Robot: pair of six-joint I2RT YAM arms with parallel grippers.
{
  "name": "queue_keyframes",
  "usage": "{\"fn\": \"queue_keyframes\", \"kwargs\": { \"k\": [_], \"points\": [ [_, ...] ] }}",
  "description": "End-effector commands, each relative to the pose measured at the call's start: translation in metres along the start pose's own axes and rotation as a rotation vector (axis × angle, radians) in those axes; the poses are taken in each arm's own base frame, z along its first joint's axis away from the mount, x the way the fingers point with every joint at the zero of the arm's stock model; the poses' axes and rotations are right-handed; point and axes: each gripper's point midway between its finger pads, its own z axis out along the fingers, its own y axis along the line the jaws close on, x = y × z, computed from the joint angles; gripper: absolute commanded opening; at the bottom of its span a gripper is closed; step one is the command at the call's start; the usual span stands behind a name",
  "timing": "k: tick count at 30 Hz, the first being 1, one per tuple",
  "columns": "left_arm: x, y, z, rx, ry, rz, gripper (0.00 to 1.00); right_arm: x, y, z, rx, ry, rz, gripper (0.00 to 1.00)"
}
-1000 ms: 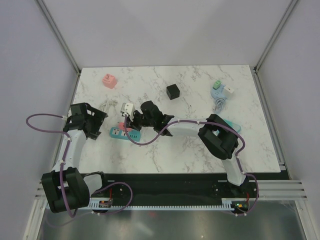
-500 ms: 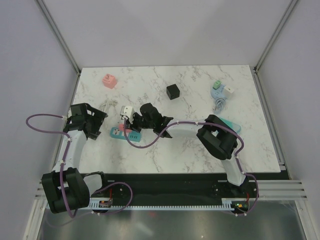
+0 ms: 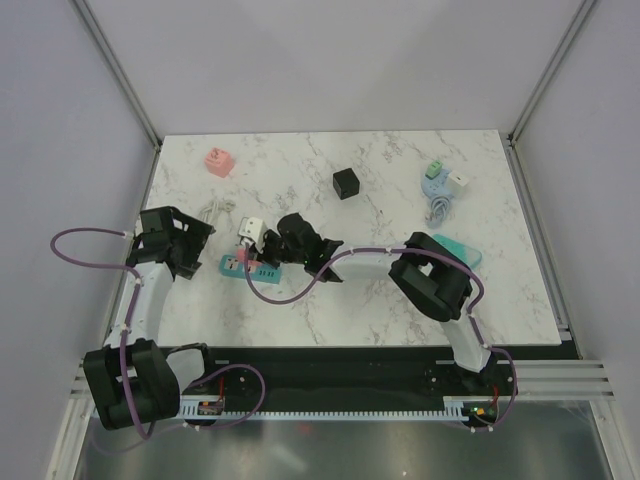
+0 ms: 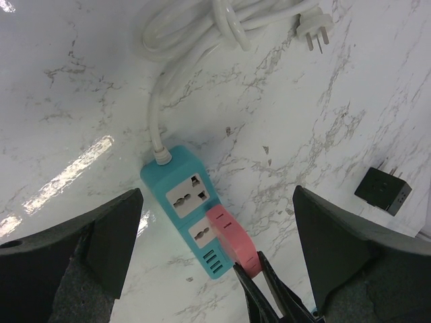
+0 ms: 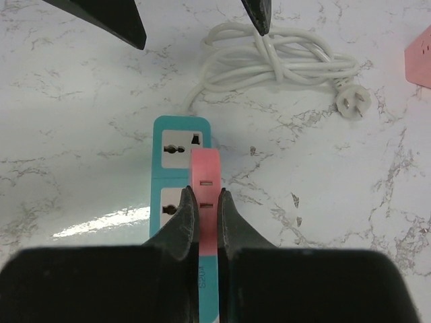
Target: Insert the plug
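A teal power strip (image 3: 236,265) lies at the left of the marble table, its white cord (image 5: 269,57) coiled beyond it. My right gripper (image 5: 204,202) is shut on a pink plug (image 5: 205,167), which stands on edge along the strip's (image 5: 176,142) right side by the second socket. Its prongs are hidden, so I cannot tell whether they sit in the socket. The left wrist view shows the plug (image 4: 232,235) against the strip (image 4: 180,192), pinched by the right fingertips (image 4: 259,296). My left gripper (image 4: 215,192) hovers above the strip, open and holding nothing.
A pink cube adapter (image 3: 218,160) sits at the back left and a black cube adapter (image 3: 346,183) at mid-back. Blue, white and green adapters (image 3: 440,178) with a cord are at the back right. A second teal strip (image 3: 465,250) lies partly under the right arm.
The right gripper has lowered with the pink plug, onto the teal strip. The left arm has not moved.
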Motion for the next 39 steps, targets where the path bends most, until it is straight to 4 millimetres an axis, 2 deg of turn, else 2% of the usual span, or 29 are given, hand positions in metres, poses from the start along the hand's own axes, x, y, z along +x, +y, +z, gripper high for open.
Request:
{"fn": "queue_keyframes", "kwargs": {
  "k": [1,12,16,18,19,20,22,23,24,26,27,29,32,34,35,37,38,39],
  "points": [
    [-0.011,-0.005,-0.004,0.027,-0.053,0.027,1.00,0.073,0.021,0.002,-0.058,0.214,0.049,0.00],
    [-0.017,-0.003,-0.007,0.017,-0.090,0.030,1.00,0.094,0.031,0.001,-0.075,0.257,0.088,0.00],
    [-0.017,-0.003,-0.008,0.021,-0.093,0.041,1.00,0.088,0.025,0.001,-0.054,0.268,0.089,0.00],
    [-0.020,-0.004,-0.009,0.021,-0.104,0.063,1.00,0.084,0.021,-0.001,-0.038,0.270,0.086,0.06],
    [-0.021,-0.003,-0.009,0.017,-0.111,0.066,1.00,0.076,0.015,-0.002,-0.015,0.261,0.080,0.11],
    [-0.023,-0.003,-0.010,0.015,-0.115,0.073,1.00,0.070,0.013,-0.003,-0.006,0.251,0.081,0.21],
    [-0.023,-0.007,-0.012,0.028,-0.114,0.078,1.00,0.048,0.006,-0.005,0.009,0.214,0.078,0.33],
    [-0.023,-0.007,-0.012,0.030,-0.114,0.078,1.00,0.039,0.004,-0.005,0.014,0.199,0.080,0.44],
    [-0.022,-0.008,-0.012,0.030,-0.111,0.082,1.00,0.021,0.000,-0.006,0.019,0.174,0.081,0.49],
    [-0.025,-0.009,-0.014,0.035,-0.119,0.095,1.00,0.000,-0.005,-0.008,0.022,0.140,0.086,0.62],
    [-0.026,-0.010,-0.015,0.036,-0.122,0.098,1.00,-0.019,-0.010,-0.011,0.031,0.105,0.081,0.64],
    [-0.028,-0.011,-0.018,0.040,-0.134,0.109,1.00,-0.037,-0.014,-0.014,0.035,0.070,0.084,0.70],
    [-0.033,-0.020,-0.027,0.072,-0.154,0.147,1.00,-0.075,-0.017,-0.028,0.033,0.004,0.090,0.77],
    [-0.035,-0.031,-0.031,0.101,-0.150,0.181,1.00,-0.086,-0.016,-0.038,0.035,-0.008,0.108,0.88],
    [-0.035,-0.035,-0.032,0.114,-0.146,0.209,1.00,-0.094,-0.013,-0.051,0.036,-0.022,0.132,0.90],
    [-0.032,-0.052,-0.033,0.170,-0.116,0.281,1.00,-0.101,-0.014,-0.068,0.060,-0.032,0.156,0.96],
    [-0.032,-0.060,-0.033,0.192,-0.108,0.319,1.00,-0.108,-0.012,-0.086,0.080,-0.044,0.196,0.98],
    [-0.032,-0.077,-0.036,0.229,-0.105,0.364,0.98,-0.107,-0.017,-0.097,0.127,-0.040,0.218,0.98]
  ]
}}
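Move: Between the right fingers is the pink plug, its middle about 2 cm to the left and 1 cm below. The teal power strip's middle lies some 2 cm back, 1 cm left and 4 cm below. The white cable coil is roughly 9 cm ahead and 12 cm left, 5 cm down; its three-pin plug is about 15 cm ahead and 8 cm left. From the left hand the pink plug lies level ahead, about 11 cm right and 4 cm down. Letting go of the pink plug on the teal strip: the right hand, still pinching, nudges it slightly left and forward, pauses, then opens wide while dipping about 3 cm and easing right. It then rises some 11 cm from that low point, clear of the strip, drifting right and a little back. Empty and open, the left hand lifts about 4 cm late on, tilting roughly 10 degrees. ##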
